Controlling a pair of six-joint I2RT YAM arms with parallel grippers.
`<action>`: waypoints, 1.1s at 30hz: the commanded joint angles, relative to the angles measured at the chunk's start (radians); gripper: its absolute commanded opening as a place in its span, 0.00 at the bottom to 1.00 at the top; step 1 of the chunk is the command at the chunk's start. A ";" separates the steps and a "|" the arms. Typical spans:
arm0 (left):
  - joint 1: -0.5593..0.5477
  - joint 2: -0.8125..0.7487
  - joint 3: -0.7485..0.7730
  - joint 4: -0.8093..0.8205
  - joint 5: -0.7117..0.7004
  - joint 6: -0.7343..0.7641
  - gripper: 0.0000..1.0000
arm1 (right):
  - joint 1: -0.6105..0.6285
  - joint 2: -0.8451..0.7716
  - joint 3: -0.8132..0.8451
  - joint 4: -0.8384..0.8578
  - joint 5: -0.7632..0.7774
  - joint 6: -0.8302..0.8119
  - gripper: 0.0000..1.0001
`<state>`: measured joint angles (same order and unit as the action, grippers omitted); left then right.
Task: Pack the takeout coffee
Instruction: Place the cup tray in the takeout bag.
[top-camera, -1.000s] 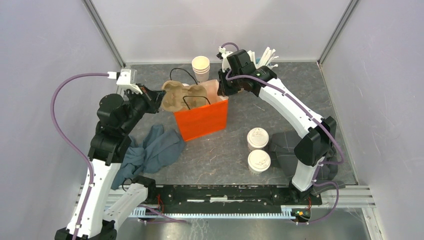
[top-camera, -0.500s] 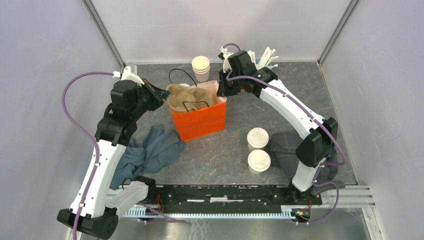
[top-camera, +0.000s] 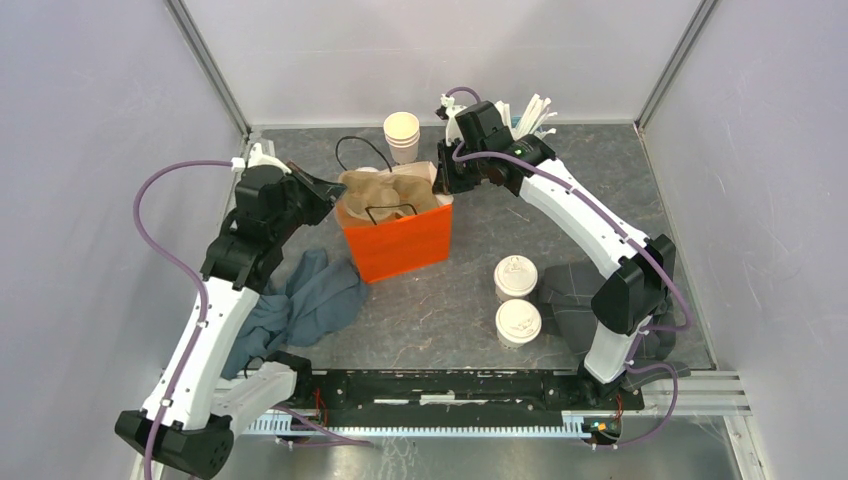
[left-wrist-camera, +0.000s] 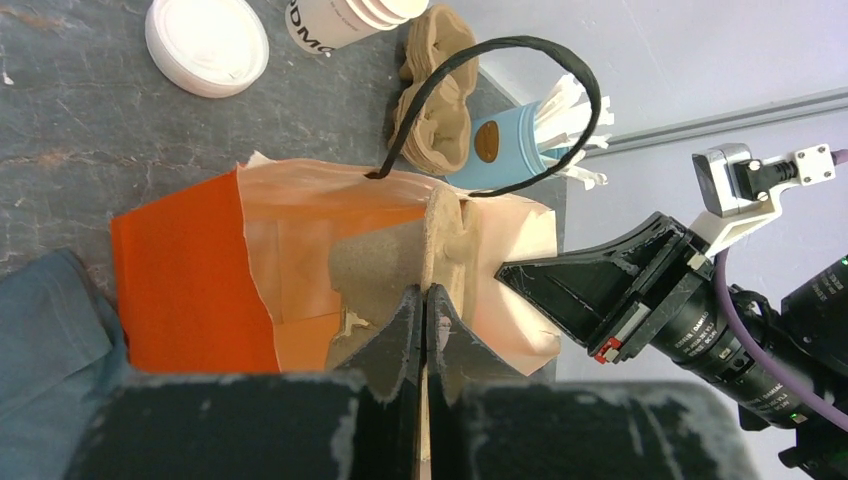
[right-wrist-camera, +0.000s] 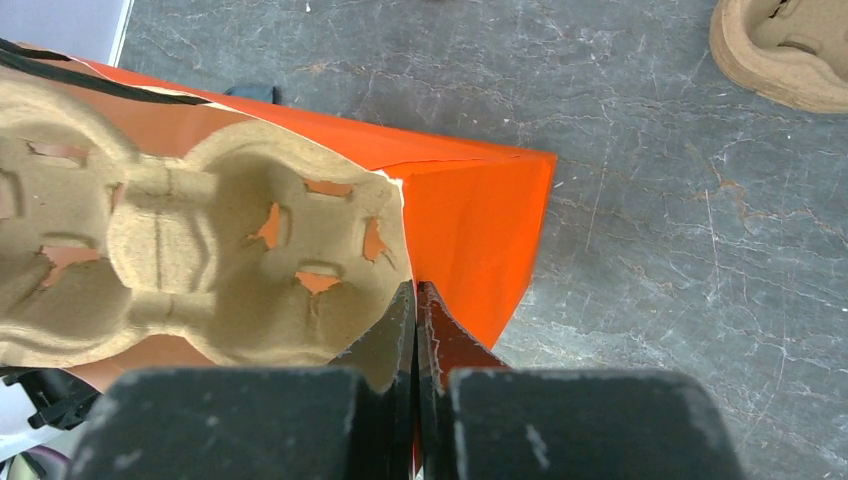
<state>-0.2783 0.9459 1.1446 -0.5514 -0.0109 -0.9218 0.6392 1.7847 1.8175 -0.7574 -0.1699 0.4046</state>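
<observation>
Two capped takeout coffee cups (top-camera: 516, 277) (top-camera: 518, 322) stand on the table right of the orange paper bag (top-camera: 402, 243). A brown pulp cup carrier (top-camera: 390, 188) sits in the bag's mouth. My left gripper (top-camera: 330, 190) is shut on the carrier's left edge; the left wrist view shows the carrier (left-wrist-camera: 440, 250) edge-on between the pinched jaws (left-wrist-camera: 424, 297). My right gripper (top-camera: 440, 185) is shut on the bag's right rim, and in the right wrist view the jaws (right-wrist-camera: 415, 292) pinch the orange wall (right-wrist-camera: 480, 230) beside the carrier (right-wrist-camera: 200, 240).
A stack of lidless cups (top-camera: 402, 135) stands behind the bag, near a blue holder of white straws (top-camera: 530, 115). Loose lids (left-wrist-camera: 207, 45) and spare carriers (left-wrist-camera: 440, 100) lie there too. A blue cloth (top-camera: 305, 300) lies left of the bag, a dark cloth (top-camera: 570, 300) right of the coffees.
My left arm has swung down and to the right, pushing the carrier from over the bag's left rim further into the bag's mouth. The right gripper holds its place on the rim.
</observation>
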 joint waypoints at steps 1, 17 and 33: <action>-0.045 0.020 0.003 0.064 -0.073 -0.090 0.02 | 0.001 -0.028 -0.010 0.019 -0.017 0.013 0.00; -0.121 -0.028 -0.100 0.098 -0.186 -0.130 0.02 | 0.001 -0.043 -0.027 0.011 0.008 0.019 0.00; -0.121 0.104 0.326 -0.461 -0.271 0.151 0.81 | 0.001 -0.047 -0.038 0.011 0.017 0.007 0.00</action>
<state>-0.3954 1.0515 1.3819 -0.8650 -0.2043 -0.8970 0.6388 1.7729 1.7824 -0.7349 -0.1589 0.4221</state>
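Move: The left hand already has the tray by its end at the bag's left rim; the bag's middle lies about 9 cm to its right, level with it front to back, and some 16 cm below. The white lids sit about 14 cm ahead and 3 cm right of that hand, the blue cloth about 12 cm back and 9 cm left, both on the table. From the right hand, pinching the right rim, the bag's middle is roughly 8 cm left, straight across, 12 cm below. The left hand eases the held cup tray down into the orange bag by about 5 cm in all, with a slight shift of 1.5 cm to the right at first, and near the bottom spreads its fingers wide and lets go of it. It then comes straight back up some 5 cm, drawing slightly back and left with its fingers tipped a little lower, while the right hand stays put and keeps the right rim pinched shut between its fingers. ##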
